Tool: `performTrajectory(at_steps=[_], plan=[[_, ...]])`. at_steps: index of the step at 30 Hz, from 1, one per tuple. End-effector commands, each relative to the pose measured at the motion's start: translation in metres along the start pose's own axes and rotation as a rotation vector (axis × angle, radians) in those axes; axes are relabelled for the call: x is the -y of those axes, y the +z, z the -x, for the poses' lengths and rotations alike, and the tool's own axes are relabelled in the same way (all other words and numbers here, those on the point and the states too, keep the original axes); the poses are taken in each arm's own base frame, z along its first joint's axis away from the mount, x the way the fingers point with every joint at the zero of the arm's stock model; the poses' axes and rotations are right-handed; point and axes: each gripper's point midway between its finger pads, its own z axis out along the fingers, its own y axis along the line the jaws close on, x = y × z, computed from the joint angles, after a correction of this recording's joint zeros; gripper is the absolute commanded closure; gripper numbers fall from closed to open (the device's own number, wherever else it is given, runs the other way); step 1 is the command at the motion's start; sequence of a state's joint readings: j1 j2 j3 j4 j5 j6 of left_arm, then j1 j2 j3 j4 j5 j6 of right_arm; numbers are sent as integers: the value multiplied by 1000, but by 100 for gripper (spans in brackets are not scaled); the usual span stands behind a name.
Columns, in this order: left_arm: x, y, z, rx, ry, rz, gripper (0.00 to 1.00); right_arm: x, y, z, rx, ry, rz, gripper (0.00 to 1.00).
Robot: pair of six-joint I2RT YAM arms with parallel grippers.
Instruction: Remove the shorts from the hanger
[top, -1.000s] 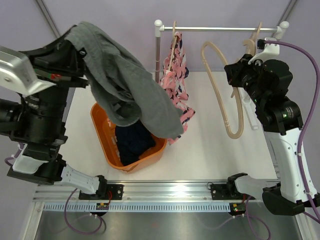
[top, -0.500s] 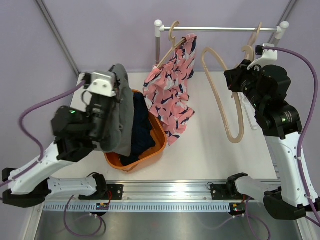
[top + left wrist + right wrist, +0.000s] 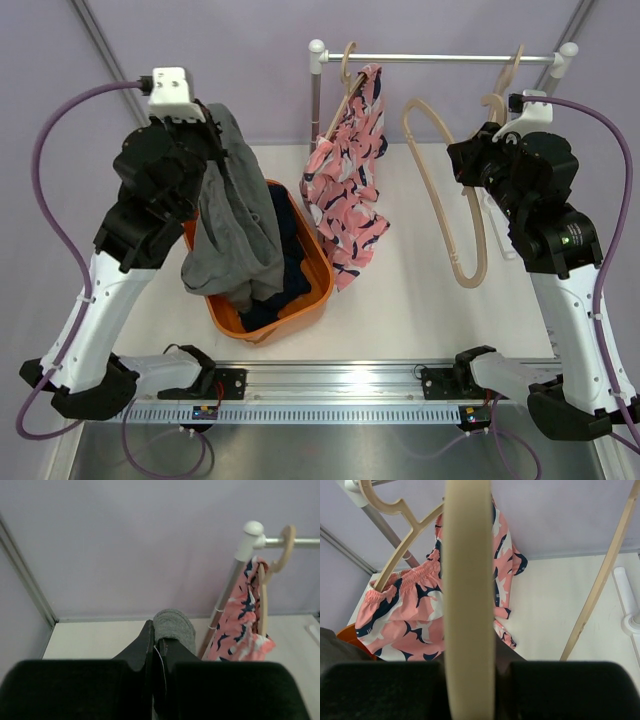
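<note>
My left gripper [image 3: 212, 130] [image 3: 157, 630] is shut on the grey shorts [image 3: 235, 235] [image 3: 175, 624]. They hang from it, and their lower end reaches into the orange basket [image 3: 318, 288]. Dark navy shorts [image 3: 290, 262] lie inside the basket. Pink patterned shorts [image 3: 350, 190] [image 3: 242, 625] [image 3: 415, 615] hang on a beige hanger [image 3: 345, 85] [image 3: 405, 535] at the rail's left end. My right gripper [image 3: 478, 150] [image 3: 470, 650] is shut on a bare beige hanger [image 3: 450, 200] [image 3: 468, 580] that dangles below the rail.
A white rail [image 3: 440, 58] on two posts spans the back of the white table [image 3: 420, 300]. Another beige hanger hook [image 3: 512, 70] sits near the rail's right end. Purple walls close in behind and at both sides.
My left arm swung the grey shorts down from high at the left, and they now hang upright over the basket. The pink shorts swayed on their hanger. The right arm stayed still.
</note>
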State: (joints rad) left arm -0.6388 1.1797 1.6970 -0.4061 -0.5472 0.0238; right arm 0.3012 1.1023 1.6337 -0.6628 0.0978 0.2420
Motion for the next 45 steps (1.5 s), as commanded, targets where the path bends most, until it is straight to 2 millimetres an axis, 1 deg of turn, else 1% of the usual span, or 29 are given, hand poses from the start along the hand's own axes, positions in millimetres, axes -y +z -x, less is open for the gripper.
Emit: performTrajectory(at_steps=[1, 3, 4, 6, 7, 9, 10, 11, 13, 14, 17, 18, 20, 21, 22, 23, 25, 26, 27, 28, 30, 31, 35, 37, 40, 42, 43, 44, 45], plan=[[-8, 8, -7, -60, -200, -14, 100, -2, -8, 19, 70, -5, 3, 100], [-7, 8, -26, -100, -239, -24, 100, -3, -8, 19, 70, -5, 4, 100], [-6, 12, -55, -154, -265, -7, 100, -3, -7, 17, 67, -7, 5, 100], [-5, 9, -82, -205, -298, 4, 100, -2, -6, 16, 64, -9, 3, 100], [0, 9, -121, -288, -326, 6, 100, -2, -5, 15, 59, -11, 3, 100], [3, 5, -159, -371, -356, 18, 100, -1, -5, 14, 57, -14, 0, 100], [8, 0, -176, -410, -419, 23, 100, -1, -5, 13, 53, -18, -3, 100], [9, -8, -221, -500, -421, 38, 100, -1, -5, 13, 52, -18, 0, 100], [15, -16, -250, -541, -510, 47, 100, -1, -6, 13, 54, -18, -2, 100], [15, -30, -279, -594, -523, 47, 100, 0, -7, 14, 58, -17, -4, 100], [15, -41, -297, -612, -581, 59, 100, -1, -7, 12, 51, -30, 3, 100], [14, -47, -309, -634, -582, 65, 100, -1, -6, 12, 50, -44, 7, 100], [16, -51, -311, -647, -579, 53, 79, -3, -4, 10, 39, -58, 19, 100], [15, -53, -311, -659, -571, 55, 64, -4, -4, 9, 34, -69, 26, 100], [16, -54, -308, -660, -548, 33, 53, -5, -2, 7, 27, -77, 35, 100], [15, -55, -304, -653, -536, 25, 35, -6, -3, 8, 28, -82, 41, 100], [14, -56, -286, -629, -505, 2, 20, -6, -2, 5, 27, -108, 53, 100], [13, -55, -279, -614, -493, -7, 1, -6, -2, 4, 26, -117, 54, 100], [10, -59, -273, -611, -458, -17, 1, -5, -1, 2, 20, -139, 56, 100], [8, -57, -257, -583, -446, -27, 1, -5, 1, 0, 13, -155, 60, 100], [7, -60, -246, -572, -415, -43, 1, -6, 2, -1, 15, -192, 76, 100], [6, -61, -233, -546, -396, -64, 1, -8, 3, -4, 11, -203, 92, 100], [1, -69, -211, -494, -360, -93, 1, -10, 1, -10, 10, -281, 136, 100], [-2, -74, -205, -474, -344, -105, 1, -11, -1, -11, 25, -293, 145, 100], [-4, -78, -203, -467, -325, -117, 1, -14, -4, -12, 42, -299, 172, 100], [-4, -80, -204, -466, -312, -123, 1, -9, -2, -10, 42, -280, 142, 100], [-4, -80, -204, -468, -307, -125, 1, -6, 3, -12, 29, -271, 121, 100], [-5, -81, -204, -465, -303, -127, 1, -6, 6, -11, 24, -253, 111, 100], [-5, -81, -206, -467, -295, -128, 1, -3, 7, -2, 34, -245, 79, 100]])
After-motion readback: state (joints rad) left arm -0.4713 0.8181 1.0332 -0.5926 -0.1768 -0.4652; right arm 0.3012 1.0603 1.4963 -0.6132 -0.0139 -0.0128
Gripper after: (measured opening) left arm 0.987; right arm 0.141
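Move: The grey shorts hang from my closed left fingers, and the orange bin they are going to lies almost straight below, about 42 cm down and roughly 1 cm back. The navy shorts already in it lie some 5 cm to the right at about that depth, level with me fore and aft; the pink shorts hang about 15 cm ahead, 22 cm right and 26 cm lower. From my right hand, still on the bare hanger, the bin is about 37 cm left, level fore and aft, and 37 cm down. I plunge my left hand some 35 cm down into the bin with the grey shorts, tipping the fingers down about 45 degrees, then open them wide to let go and lift back up about 13 cm, drawing slightly towards my base. Late on, my right hand, keeping its grip on the empty hanger, sinks about 4 cm and rolls its left side down. ##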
